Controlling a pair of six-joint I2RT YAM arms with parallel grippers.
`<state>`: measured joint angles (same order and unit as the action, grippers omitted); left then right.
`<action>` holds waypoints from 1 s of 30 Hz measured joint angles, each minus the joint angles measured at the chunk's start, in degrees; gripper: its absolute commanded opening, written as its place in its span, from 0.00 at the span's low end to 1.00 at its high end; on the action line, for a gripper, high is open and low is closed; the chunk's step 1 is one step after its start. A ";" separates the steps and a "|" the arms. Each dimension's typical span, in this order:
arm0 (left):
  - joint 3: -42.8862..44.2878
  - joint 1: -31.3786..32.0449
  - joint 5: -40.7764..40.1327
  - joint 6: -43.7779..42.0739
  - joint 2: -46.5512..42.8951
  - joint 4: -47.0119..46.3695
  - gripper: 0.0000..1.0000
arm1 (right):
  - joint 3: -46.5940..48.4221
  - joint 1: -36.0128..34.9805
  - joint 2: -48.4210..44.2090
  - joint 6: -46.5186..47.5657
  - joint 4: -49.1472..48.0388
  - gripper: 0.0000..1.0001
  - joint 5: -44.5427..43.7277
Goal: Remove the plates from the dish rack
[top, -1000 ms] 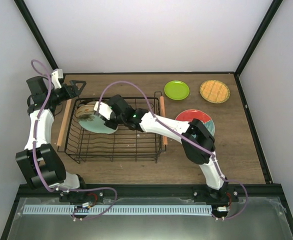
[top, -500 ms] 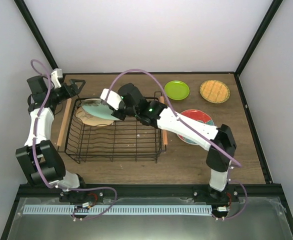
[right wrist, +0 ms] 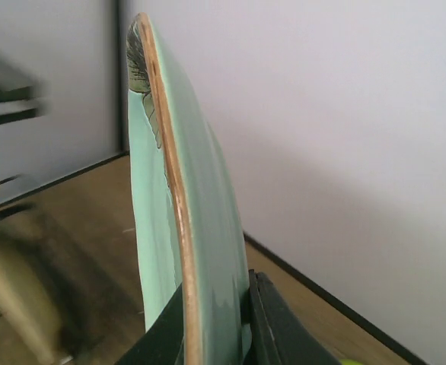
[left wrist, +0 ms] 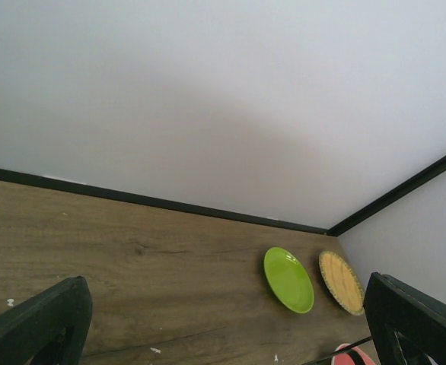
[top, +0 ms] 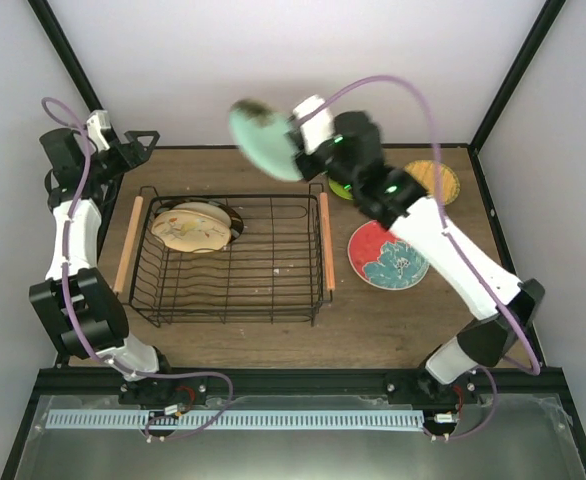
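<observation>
My right gripper (top: 295, 140) is shut on the rim of the pale teal plate (top: 261, 140), holding it on edge high over the back of the table. In the right wrist view the plate (right wrist: 179, 220) stands upright between the black fingers (right wrist: 272, 327). The black wire dish rack (top: 273, 290) holds a beige plate (top: 191, 227) leaning at its back left, with a dark rim (top: 236, 222) showing behind it. The red plate with a teal flower (top: 388, 255) lies flat to the right of the rack. My left gripper (top: 139, 145) hovers open at the back left corner, holding nothing.
A lime-green plate (left wrist: 288, 279) and an orange gridded plate (left wrist: 341, 281) lie near the back wall; from above, my right arm hides most of the green one. The rack has wooden handles (top: 325, 240) on its left and right sides. Black frame posts mark the corners.
My right arm has lifted the pale teal plate out of the rack and swung it up and to the right. My left gripper has drawn back slightly toward the back left corner.
</observation>
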<state>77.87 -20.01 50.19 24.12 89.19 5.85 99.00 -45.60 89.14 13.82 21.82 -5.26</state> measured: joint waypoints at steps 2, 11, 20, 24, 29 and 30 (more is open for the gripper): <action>0.00 0.00 0.07 0.70 0.02 -0.33 1.00 | 0.70 7.74 -1.70 -5.09 1.16 0.01 -0.17; -0.59 0.00 0.28 1.38 0.11 -0.72 1.00 | -6.43 42.34 -6.56 -30.47 12.28 0.01 6.84; -2.75 0.00 0.50 0.55 -0.33 0.02 1.00 | -36.09 55.56 -12.02 -46.03 13.25 0.01 27.47; -2.99 0.00 0.57 0.33 -0.50 0.17 1.00 | -41.24 55.47 -13.14 -48.87 11.37 0.01 32.83; -2.99 0.00 0.81 0.33 -0.57 0.22 1.00 | -43.32 55.54 -13.60 -50.29 8.04 0.01 35.65; -2.99 0.00 0.92 0.31 -0.59 0.22 1.00 | -43.82 55.54 -13.68 -50.40 7.32 0.01 35.74</action>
<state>74.87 -20.01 51.11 24.43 88.60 6.07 55.18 9.93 75.46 -36.58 29.15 30.48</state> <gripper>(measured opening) 0.998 0.115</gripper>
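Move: The light-green flowered plate is already in the right hand's grip; the red plate it is carried over lies about 26 cm to the right and 3 cm farther out, some 41 cm below. From the hand, the small green plate is about 30 cm ahead and 18 cm right, the yellow plate 30 cm ahead and 42 cm right. The rack's right handle is about 8 cm right, level fore and aft. From the left hand, the red plate lies roughly 60 cm right and 8 cm back. The light-green plate, kept pinched by its rim, is swung fast to the right by the right arm, some 35 cm, bowing forward and back again on the way, then carried down about 25 cm over the red plate with a small drift back left. The wrist turns roughly 90 degrees clockwise, tipping the fingers down and rolling the plate flatter. ##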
